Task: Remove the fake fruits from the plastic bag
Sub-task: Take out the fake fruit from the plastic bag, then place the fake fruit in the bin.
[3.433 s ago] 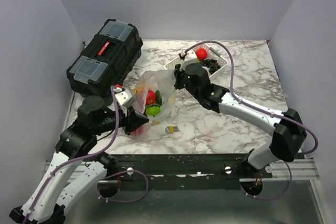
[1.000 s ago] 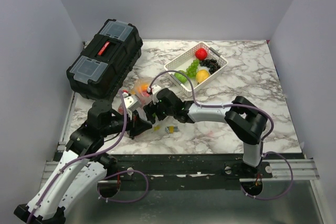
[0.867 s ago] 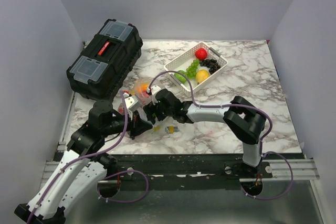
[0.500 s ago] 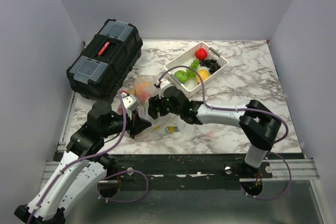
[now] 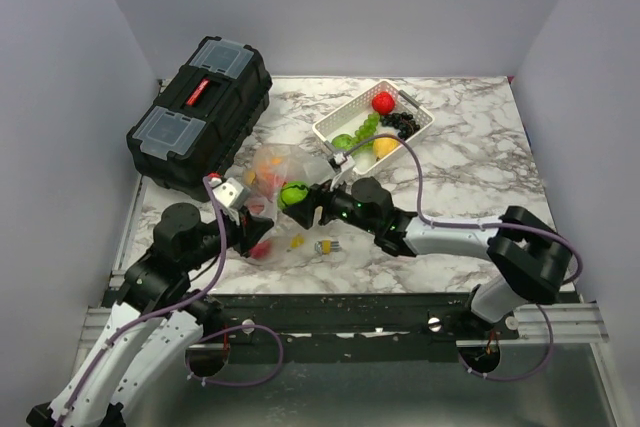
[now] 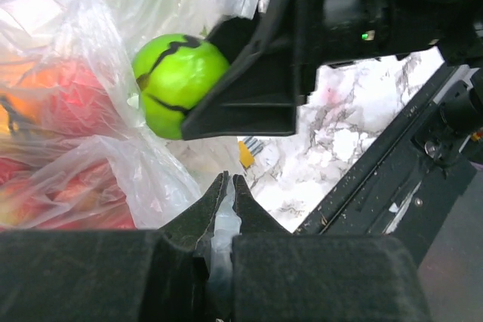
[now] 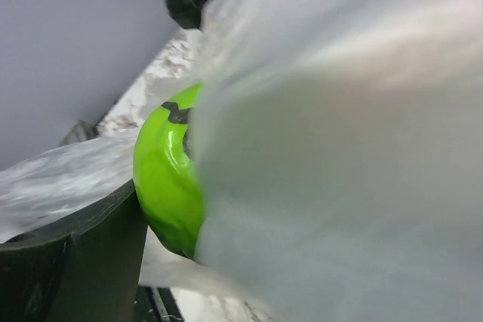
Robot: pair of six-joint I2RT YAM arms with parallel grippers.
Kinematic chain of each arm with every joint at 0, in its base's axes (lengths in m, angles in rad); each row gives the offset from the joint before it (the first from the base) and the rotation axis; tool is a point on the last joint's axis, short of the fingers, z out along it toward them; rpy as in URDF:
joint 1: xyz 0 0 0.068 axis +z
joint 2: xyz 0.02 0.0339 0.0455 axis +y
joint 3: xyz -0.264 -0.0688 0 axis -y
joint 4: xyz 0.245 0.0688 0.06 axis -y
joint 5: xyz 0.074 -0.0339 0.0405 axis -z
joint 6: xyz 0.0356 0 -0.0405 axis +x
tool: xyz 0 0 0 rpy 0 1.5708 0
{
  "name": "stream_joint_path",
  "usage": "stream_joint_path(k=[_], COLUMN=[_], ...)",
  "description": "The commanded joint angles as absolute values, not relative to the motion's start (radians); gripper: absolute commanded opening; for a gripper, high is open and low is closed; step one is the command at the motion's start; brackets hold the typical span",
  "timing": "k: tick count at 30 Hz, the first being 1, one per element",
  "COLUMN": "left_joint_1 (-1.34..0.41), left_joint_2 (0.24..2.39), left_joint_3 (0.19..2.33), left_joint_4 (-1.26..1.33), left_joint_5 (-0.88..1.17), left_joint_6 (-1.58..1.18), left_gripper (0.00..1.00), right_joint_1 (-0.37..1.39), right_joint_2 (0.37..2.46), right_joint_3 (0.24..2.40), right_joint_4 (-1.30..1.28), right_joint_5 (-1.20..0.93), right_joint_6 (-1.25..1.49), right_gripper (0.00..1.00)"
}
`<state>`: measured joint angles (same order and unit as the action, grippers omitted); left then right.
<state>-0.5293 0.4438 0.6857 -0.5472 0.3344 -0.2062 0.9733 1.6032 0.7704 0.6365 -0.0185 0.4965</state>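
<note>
The clear crinkly plastic bag [image 5: 272,161] lies left of centre on the marble table, with red and orange fake fruits [image 6: 53,88] showing through it. My left gripper [image 5: 262,231] is shut on a fold of the bag [image 6: 220,220] at its near edge. A glossy green fake fruit with black marks [image 5: 293,193] is just outside the bag's mouth, with my right gripper [image 5: 303,203] shut on it. In the left wrist view one black finger [image 6: 249,88] presses the green fruit [image 6: 177,81]. In the right wrist view bag film hides half of the fruit [image 7: 162,179].
A white slotted basket [image 5: 318,128] at the back centre holds red, green, yellow and dark fruits. A black toolbox [image 5: 200,112] stands at the back left. A small yellow piece [image 5: 297,241] and a small yellow-and-silver bit [image 5: 325,246] lie on the table by the bag.
The right gripper has come back out of the bag toward the right, now carrying the green fruit. The left gripper still pinches the bag and has shifted slightly left.
</note>
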Motion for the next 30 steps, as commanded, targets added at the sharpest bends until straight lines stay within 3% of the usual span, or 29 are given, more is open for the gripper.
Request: stream_joint_path(k=[1,8,15,19,22,30], left_joint_1=[-0.526,-0.526,-0.526,-0.526,-0.526,-0.528], left_joint_2=[0.389,0.366,0.366,0.364,0.360,0.352], left_joint_3=[0.680,0.677,0.675,0.676,0.677,0.676], left_joint_4=[-0.547,-0.538,-0.532,-0.533,-0.533,-0.536], left_joint_5=[0.255,0.261,0.265,0.263,0.258,0.257], left_joint_6=[-0.209,-0.211,-0.211,-0.209,-0.209,-0.207], left_gripper=[0.00,0.00,0.00,0.00,0.00,0.00], right_joint_1=[0.973,0.973,0.932,0.827,0.677,0.610], right_joint_2=[1.451,1.178,1.084,1.141,1.231,1.633], right_joint_3=[0.724,0.642,0.588,0.608,0.657,1.097], right_joint_4=[0.678,0.479,0.442,0.437,0.424,0.081], right_joint_5=[-0.023,0.281,0.564,0.558,0.407,0.355], right_joint_6=[0.513,0.422,0.337,0.380,0.465,0.424], right_gripper=[0.36,0.33,0.27,0.21,0.20,0.22])
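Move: The right hand already holds the green striped fruit at the plastic bag's mouth. The white basket it is taken to lies about 21 cm ahead and 23 cm to its right, some 11 cm lower. In it, a green fruit lies about 17 cm ahead and 15 cm right of the hand, a yellow one 17 cm ahead and 26 cm right; the filled bag sits 7 cm left and 4 cm ahead. From the left hand, the basket is roughly 30 cm ahead and 30 cm right. Keeping its grip on the green striped fruit, the right hand lifts it about 11 cm clear of the bag's mouth while starting to swing right, then carries it some 20 cm right and 16 cm forward to the basket, sinking about 8 cm and turning some 40 degrees clockwise, with a slight swing back left at the end. The left hand rises barely a centimetre and then stays, still pinching the bag's edge. ##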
